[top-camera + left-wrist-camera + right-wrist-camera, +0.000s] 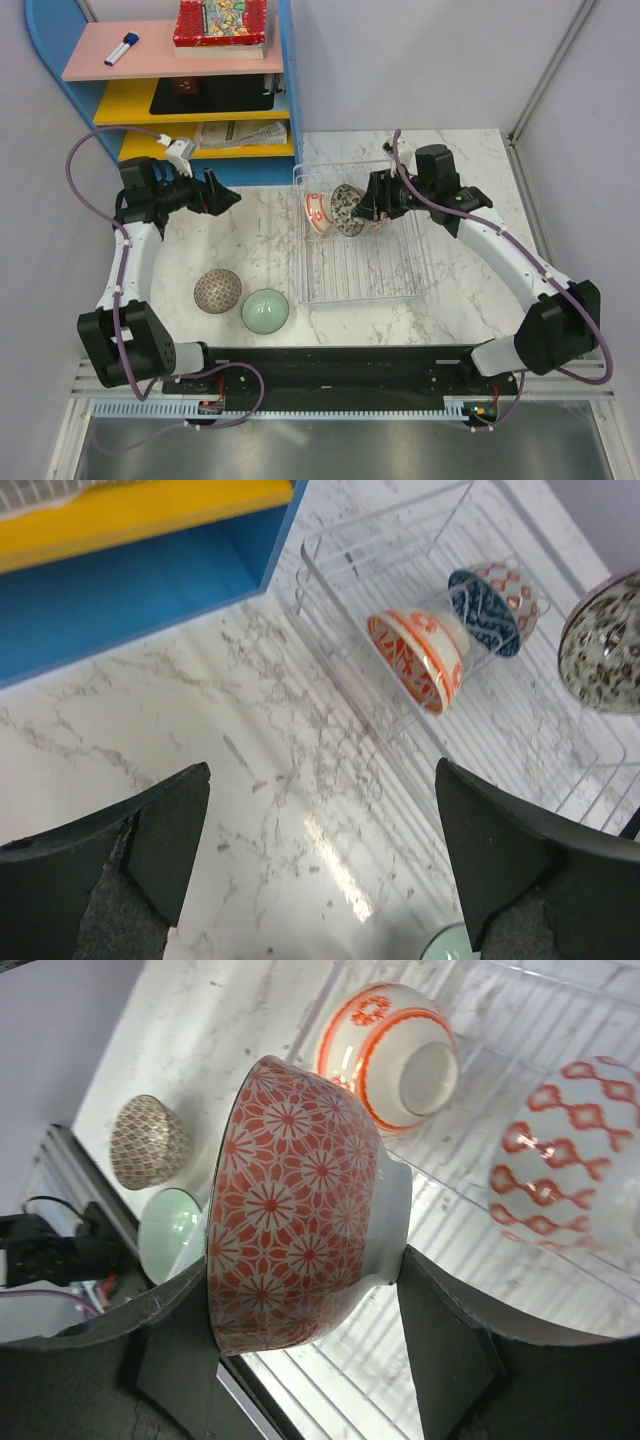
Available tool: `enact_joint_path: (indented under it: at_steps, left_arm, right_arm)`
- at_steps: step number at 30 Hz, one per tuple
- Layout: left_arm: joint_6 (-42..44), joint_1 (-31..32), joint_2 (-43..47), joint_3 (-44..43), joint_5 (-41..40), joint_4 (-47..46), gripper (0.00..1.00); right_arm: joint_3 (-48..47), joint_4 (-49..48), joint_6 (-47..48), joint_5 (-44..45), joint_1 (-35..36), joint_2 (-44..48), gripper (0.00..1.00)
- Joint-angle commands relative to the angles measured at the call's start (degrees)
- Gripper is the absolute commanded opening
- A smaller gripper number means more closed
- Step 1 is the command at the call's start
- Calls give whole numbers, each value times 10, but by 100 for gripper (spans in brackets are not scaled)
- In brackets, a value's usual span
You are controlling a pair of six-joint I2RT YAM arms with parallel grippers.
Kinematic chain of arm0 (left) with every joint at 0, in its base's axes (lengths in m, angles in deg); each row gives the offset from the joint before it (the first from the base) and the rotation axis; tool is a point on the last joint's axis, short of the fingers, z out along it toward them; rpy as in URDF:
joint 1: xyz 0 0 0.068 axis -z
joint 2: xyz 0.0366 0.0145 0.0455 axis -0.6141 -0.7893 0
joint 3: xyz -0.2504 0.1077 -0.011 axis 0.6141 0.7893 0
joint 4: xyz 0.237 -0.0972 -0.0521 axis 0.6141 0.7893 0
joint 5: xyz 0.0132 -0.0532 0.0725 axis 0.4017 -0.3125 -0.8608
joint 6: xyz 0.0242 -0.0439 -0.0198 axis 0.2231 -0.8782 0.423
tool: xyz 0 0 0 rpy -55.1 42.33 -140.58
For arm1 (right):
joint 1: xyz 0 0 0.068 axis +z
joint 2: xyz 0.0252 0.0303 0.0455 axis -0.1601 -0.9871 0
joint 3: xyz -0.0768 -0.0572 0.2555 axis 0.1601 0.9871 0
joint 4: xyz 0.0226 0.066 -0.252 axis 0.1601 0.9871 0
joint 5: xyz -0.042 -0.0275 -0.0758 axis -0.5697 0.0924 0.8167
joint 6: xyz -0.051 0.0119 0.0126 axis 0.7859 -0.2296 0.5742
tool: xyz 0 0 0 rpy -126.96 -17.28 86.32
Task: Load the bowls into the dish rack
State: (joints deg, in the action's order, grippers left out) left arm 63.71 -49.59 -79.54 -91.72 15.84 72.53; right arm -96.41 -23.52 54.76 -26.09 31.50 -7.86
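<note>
My right gripper (368, 208) (310, 1310) is shut on an orange-red floral bowl (295, 1215), held on edge over the far end of the clear dish rack (360, 285). Its other face looks grey speckled in the top view (347, 210) and in the left wrist view (605, 645). An orange-and-white bowl (318, 212) (400, 1055) and a blue/red-white patterned bowl (490, 605) (580, 1160) stand in the rack. The brown lattice bowl (217, 291) and the pale green bowl (265, 311) lie on the table left of the rack. My left gripper (228, 198) (320, 850) is open and empty over the marble.
A blue shelf unit (285, 80) with yellow and pink shelves stands at the back left, holding a book (221, 25), a marker (122, 49) and a newspaper (240, 133). Grey walls close in both sides.
</note>
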Motion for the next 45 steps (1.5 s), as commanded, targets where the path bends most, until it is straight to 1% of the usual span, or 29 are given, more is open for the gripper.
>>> enact_joint_path:
  at_steps: [1,4,6,7,8,11,20,22,23,24,27,28,30,37,38,40,45]
  left_arm:
    - [76,-14,40,26,11,65,100]
    - [110,-24,52,56,8,77,100]
    - [134,-33,59,73,8,88,100]
    - [135,-36,60,78,2,88,100]
    - [139,-43,59,89,2,88,100]
    - [144,-49,52,97,6,87,100]
    - [149,-55,45,101,15,86,100]
    - [149,-55,42,102,17,84,100]
    - [149,-55,42,102,19,84,100]
    - [149,-56,40,103,21,84,100]
    - [149,-56,34,104,26,84,100]
    - [149,-56,32,104,26,84,100]
    - [150,-56,31,104,26,83,100]
    - [152,-57,31,107,31,82,100]
    - [154,-57,31,106,31,82,100]
    - [153,-57,31,107,32,82,100]
    - [156,-59,35,109,34,82,100]
  right_arm:
    - [-19,57,105,85,1,64,0]
    - [-9,82,135,137,3,91,0]
    - [-1,106,172,160,3,103,0]
    - [3,111,175,183,4,113,0]
    - [7,118,205,191,4,120,0]
    - [22,145,238,220,7,137,0]
    - [84,145,279,314,31,147,0]
    - [95,137,290,367,54,141,0]
    - [106,127,295,385,63,137,0]
    - [109,122,300,422,82,129,0]
    - [119,99,318,480,123,105,0]
    - [121,93,324,515,134,98,0]
    - [120,74,337,546,156,72,0]
    - [120,13,397,669,207,-8,0]
    - [122,-4,417,707,219,-24,0]
    - [123,-25,437,733,232,-39,0]
    - [130,-36,481,794,275,-79,0]
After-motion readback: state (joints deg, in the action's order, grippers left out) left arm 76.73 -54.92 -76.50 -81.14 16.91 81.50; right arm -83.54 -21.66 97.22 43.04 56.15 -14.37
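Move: The held red-patterned bowl goes to the rack slots about 7 cm right of the right hand, level with it and 15 cm below. The blue-lined bowl stands 8 cm ahead, 3 cm right; the orange bowl 6 cm ahead, 12 cm left, both some 15 cm lower. From the empty left hand, the brown bowl lies about 15 cm back, 5 cm left, the green bowl 20 cm back, 8 cm right, both 21 cm below. Carry the held bowl right over the rack with the right hand, about 10 cm, then lower it some 12 cm into the slots on the near side of the blue-lined bowl, easing back left slightly. Meanwhile roll the wrist about 80 degrees until the fingers point forward and down, keeping the grip. Sink the open left gripper 7 cm and draw it back 5 cm towards the brown bowl. ##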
